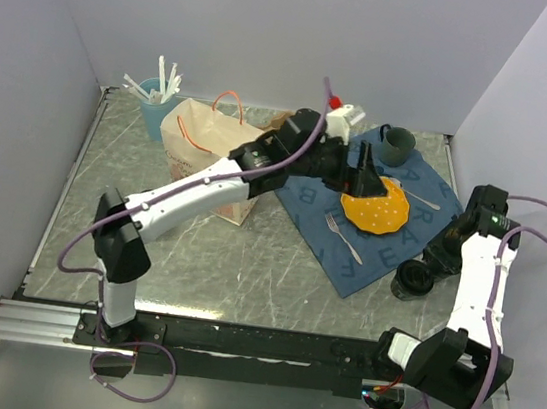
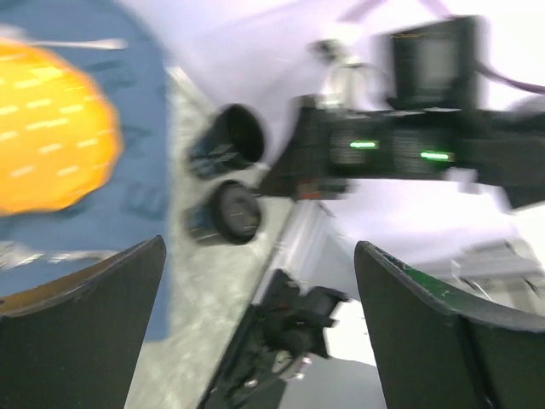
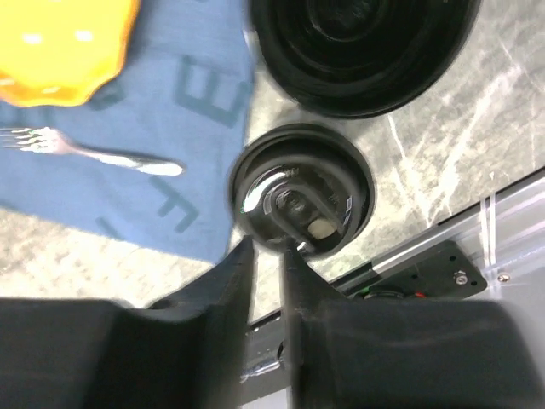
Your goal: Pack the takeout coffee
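Note:
The takeout coffee [image 3: 366, 51] is a small black cup standing with its mouth open on the table, just off the blue placemat [image 3: 196, 111]. It also shows in the left wrist view as a dark ribbed cup [image 2: 228, 138]. A second black cup with a lid [image 3: 302, 192] on stands beside it, nearer the front rail, and appears again as a dark lid [image 2: 234, 211] and a dark disc [image 1: 412, 279]. My right gripper [image 3: 266, 249] hovers at the lid's near rim, fingers barely apart with nothing between them. My left gripper [image 2: 260, 247] hangs wide open and empty over the mat beside the orange plate [image 1: 375, 208], as the left gripper [image 1: 364, 171].
A brown paper bag [image 1: 211, 146] stands at the back left under the left arm, with a light-blue cup of white sticks [image 1: 158, 99] behind it. A teal mug [image 1: 395, 145], a fork [image 1: 343, 236] and a spoon [image 1: 416, 196] rest on the mat. The front rail [image 3: 502, 213] runs close by.

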Motion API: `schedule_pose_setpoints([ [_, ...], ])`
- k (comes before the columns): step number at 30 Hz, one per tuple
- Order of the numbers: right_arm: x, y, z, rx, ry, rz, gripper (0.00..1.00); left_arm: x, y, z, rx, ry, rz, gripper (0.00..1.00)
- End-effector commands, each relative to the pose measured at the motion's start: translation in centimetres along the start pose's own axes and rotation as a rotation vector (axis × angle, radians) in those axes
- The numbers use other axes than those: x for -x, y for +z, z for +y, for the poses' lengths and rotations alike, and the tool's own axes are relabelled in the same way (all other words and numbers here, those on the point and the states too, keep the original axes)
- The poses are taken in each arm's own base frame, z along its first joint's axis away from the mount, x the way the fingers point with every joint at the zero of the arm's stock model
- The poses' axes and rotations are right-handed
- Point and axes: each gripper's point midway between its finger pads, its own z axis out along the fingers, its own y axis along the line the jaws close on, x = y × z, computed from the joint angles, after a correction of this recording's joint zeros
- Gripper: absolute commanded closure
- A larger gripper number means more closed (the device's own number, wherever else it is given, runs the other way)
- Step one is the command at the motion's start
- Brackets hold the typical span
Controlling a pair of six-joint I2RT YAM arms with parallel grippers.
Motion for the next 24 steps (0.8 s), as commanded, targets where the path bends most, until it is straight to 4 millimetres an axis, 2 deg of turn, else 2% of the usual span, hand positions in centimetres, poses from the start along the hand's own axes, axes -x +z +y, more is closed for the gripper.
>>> schedule_pose_setpoints([
  [1,2.2,-5.3,3.3,0.126,-0.074,-0.144,0.64,3.9,-5.8,2.5,0.186,0.018,-0.126,0.03],
  [2,1.7,-5.9,4.8,0.161,-0.144,-0.143,0.59,4.5,-6.6,3.5,0.235,0.019,-0.159,0.03],
  [3,1.9,-6.8,5.8,0.183,-0.188,-0.154,0.50,4.4,-7.7,5.7,0.295,0.006,-0.166,0.03],
  [4,1.5,-7.2,6.7,0.197,-0.231,-0.145,0.46,5.3,-9.4,5.6,0.315,0.019,-0.202,0.03],
  [5,0.8,-7.8,8.1,0.215,-0.301,-0.138,0.41,5.6,-10.5,6.5,0.349,0.013,-0.217,0.03],
  [6,0.9,-8.7,9.3,0.236,-0.353,-0.137,0.28,6.3,-12.3,8.5,0.421,-0.009,-0.243,0.03],
  [8,0.6,-10.0,11.2,0.283,-0.423,-0.153,0.15,7.7,-15.5,8.9,0.499,-0.026,-0.312,0.03],
  [9,0.4,-11.2,13.1,0.344,-0.465,-0.179,0.00,8.6,-17.2,10.2,0.600,-0.018,-0.374,0.04],
  [11,0.2,-12.1,14.9,0.419,-0.490,-0.201,0.00,8.6,-20.0,10.8,0.707,0.018,-0.405,0.04],
  [12,-0.4,-12.6,15.8,0.469,-0.493,-0.192,0.00,9.1,-22.0,12.2,0.824,0.025,-0.463,0.04],
  [13,-0.2,-12.9,16.6,0.507,-0.491,-0.208,0.00,9.3,-24.0,11.8,0.865,0.023,-0.494,0.03],
  [15,-0.6,-12.7,17.0,0.526,-0.481,-0.195,0.00,9.8,-26.4,11.2,0.913,0.014,-0.550,0.03],
  [16,-0.8,-12.9,17.4,0.550,-0.486,-0.190,0.00,10.0,-28.2,10.0,0.911,0.008,-0.593,0.03],
  [18,-1.1,-13.2,17.8,0.575,-0.502,-0.184,0.00,9.9,-30.1,9.1,0.920,-0.010,-0.630,0.03],
  [19,-1.3,-13.4,18.1,0.597,-0.511,-0.181,0.00,10.0,-32.0,8.5,0.941,-0.043,-0.690,0.02],
  [22,-1.3,-14.0,18.2,0.613,-0.517,-0.189,0.00,9.2,-34.5,8.5,0.997,-0.059,-0.728,0.01],
  [24,-1.5,-14.2,18.2,0.626,-0.518,-0.191,0.00,8.5,-36.6,9.9,1.114,-0.066,-0.745,0.06],
])
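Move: From my left hand the paper bag lies about 34 cm to the left, 13 cm ahead and 25 cm lower; the black stack is some 47 cm left, level with the hand, 30 cm down. The lidded coffee cup stands about 19 cm to its right, 7 cm back and 29 cm below. My right hand has that cup some 10 cm below, 2 cm back, with the open black cup 4 cm ahead and 6 cm right, and the yellow plate 19 cm ahead, 9 cm left. I clear both hands from the finished cup. My left hand, empty and already wide open, sweeps about 33 cm left from beside the plate towards the paper bag, dipping slightly, then rising, and swivelling some 60 degrees counter-clockwise. My right hand goes left and up from above the lid, slightly forward towards the plate, opening fully as it turns counter-clockwise and tips its fingers outward. ##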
